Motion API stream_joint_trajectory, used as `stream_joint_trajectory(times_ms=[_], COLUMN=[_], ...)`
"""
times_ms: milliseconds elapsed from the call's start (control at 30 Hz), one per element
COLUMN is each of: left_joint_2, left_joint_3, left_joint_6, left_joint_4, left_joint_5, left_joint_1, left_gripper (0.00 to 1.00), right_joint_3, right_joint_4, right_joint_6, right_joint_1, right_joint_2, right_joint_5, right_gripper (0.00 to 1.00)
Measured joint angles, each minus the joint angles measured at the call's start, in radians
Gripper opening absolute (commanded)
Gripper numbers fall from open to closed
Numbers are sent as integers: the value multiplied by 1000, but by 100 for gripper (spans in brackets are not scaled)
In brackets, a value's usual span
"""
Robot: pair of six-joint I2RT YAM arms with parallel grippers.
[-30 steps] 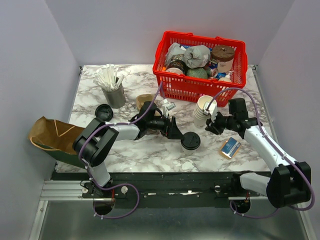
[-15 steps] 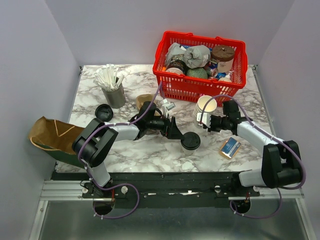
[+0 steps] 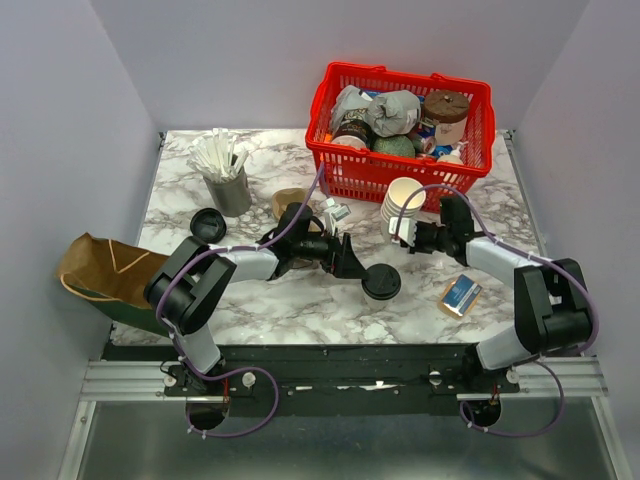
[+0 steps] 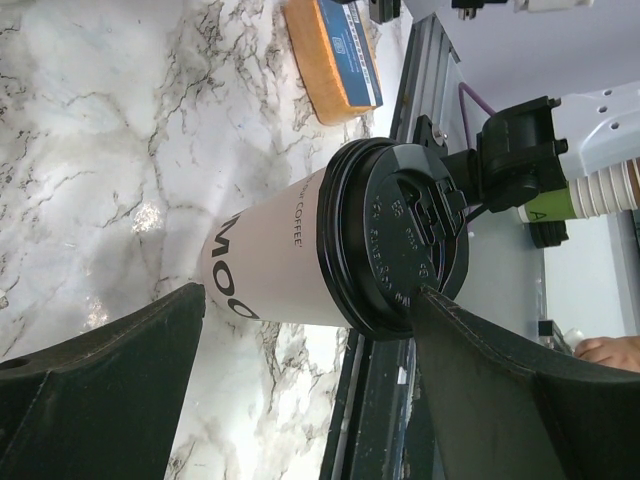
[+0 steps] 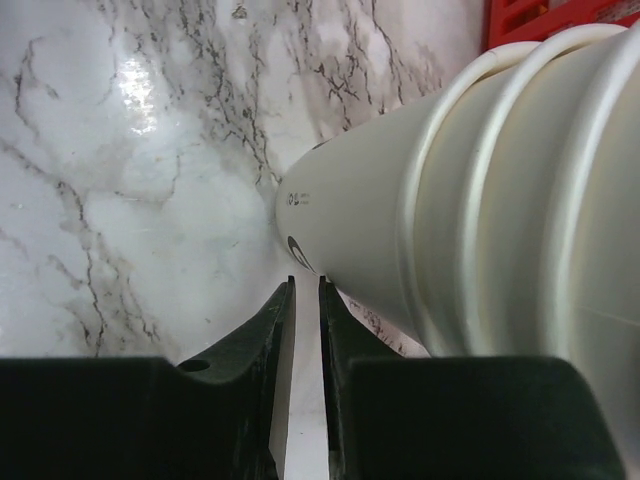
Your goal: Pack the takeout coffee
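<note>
The takeout coffee cup [image 3: 381, 282], white with a black lid, stands near the table's front middle. In the left wrist view the cup [image 4: 280, 255] sits just past the fingertips of my left gripper [image 4: 310, 295], whose jaws are spread wide on either side of it without touching. From above, the left gripper [image 3: 356, 268] is held above the table to the cup's left. My right gripper [image 3: 407, 232] is at the foot of a tilted stack of white paper cups [image 3: 404, 198]. Its jaws [image 5: 305, 282] leave only a thin slit with nothing in it, one tip against the stack [image 5: 480, 200].
A brown paper bag [image 3: 100, 268] lies over the table's left edge. A red basket [image 3: 345, 165] full of packets stands at the back right. A grey cup of stirrers [image 3: 228, 180], a loose black lid [image 3: 208, 225], a brown sleeve [image 3: 290, 202] and an orange-blue packet [image 3: 459, 296] are around.
My right gripper has moved left and toward the basket and its jaws have narrowed. The stack of paper cups has shifted toward the basket. The left arm has not moved.
</note>
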Motion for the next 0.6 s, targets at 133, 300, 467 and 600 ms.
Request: stream_joint_trajectory(times_ms=[133,300,467,600], left_joint_2=[0,-5,-10,-11], left_joint_3=[0,0,1,8], left_joint_6=[1,10,24,31], left_joint_4=[-3,-26,-48,-59], left_joint_5=[0,0,0,0], left_joint_1=[0,1,2,2], left_gripper=[93,93,93,93], right_joint_3=[19,20,49,127], right_joint_4=[-5,-106,-262,-380], right_joint_6=[26,118,334,564], right_joint_1=[3,4,4,3], right_joint_2=[-2,-127,-301,-341], right_joint_5=[15,53,66,41], right_gripper=[33,46,60,66])
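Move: The lidded coffee cup, the likely next thing to grip, stands some 13 cm back and 8 cm to the left of the right hand, its middle about level with the fingertips. The cup stack is right at those fingers, its middle about 4 cm ahead, 4 cm left and 4 cm higher. The blue-labelled box lies roughly 13 cm back and 12 cm right, about 3 cm lower. From the left hand the lidded cup is about 7 cm right, 5 cm back and 5 cm lower. The cup stack is left behind: the right hand, after a last slight nudge forward, comes free of its near side and rises about 9 cm while drawing back some 5 cm. On the way the fingers open from nearly shut to well over half, and the wrist swings about 20 degrees clockwise, tipping and rolling some 15 degrees as well. ##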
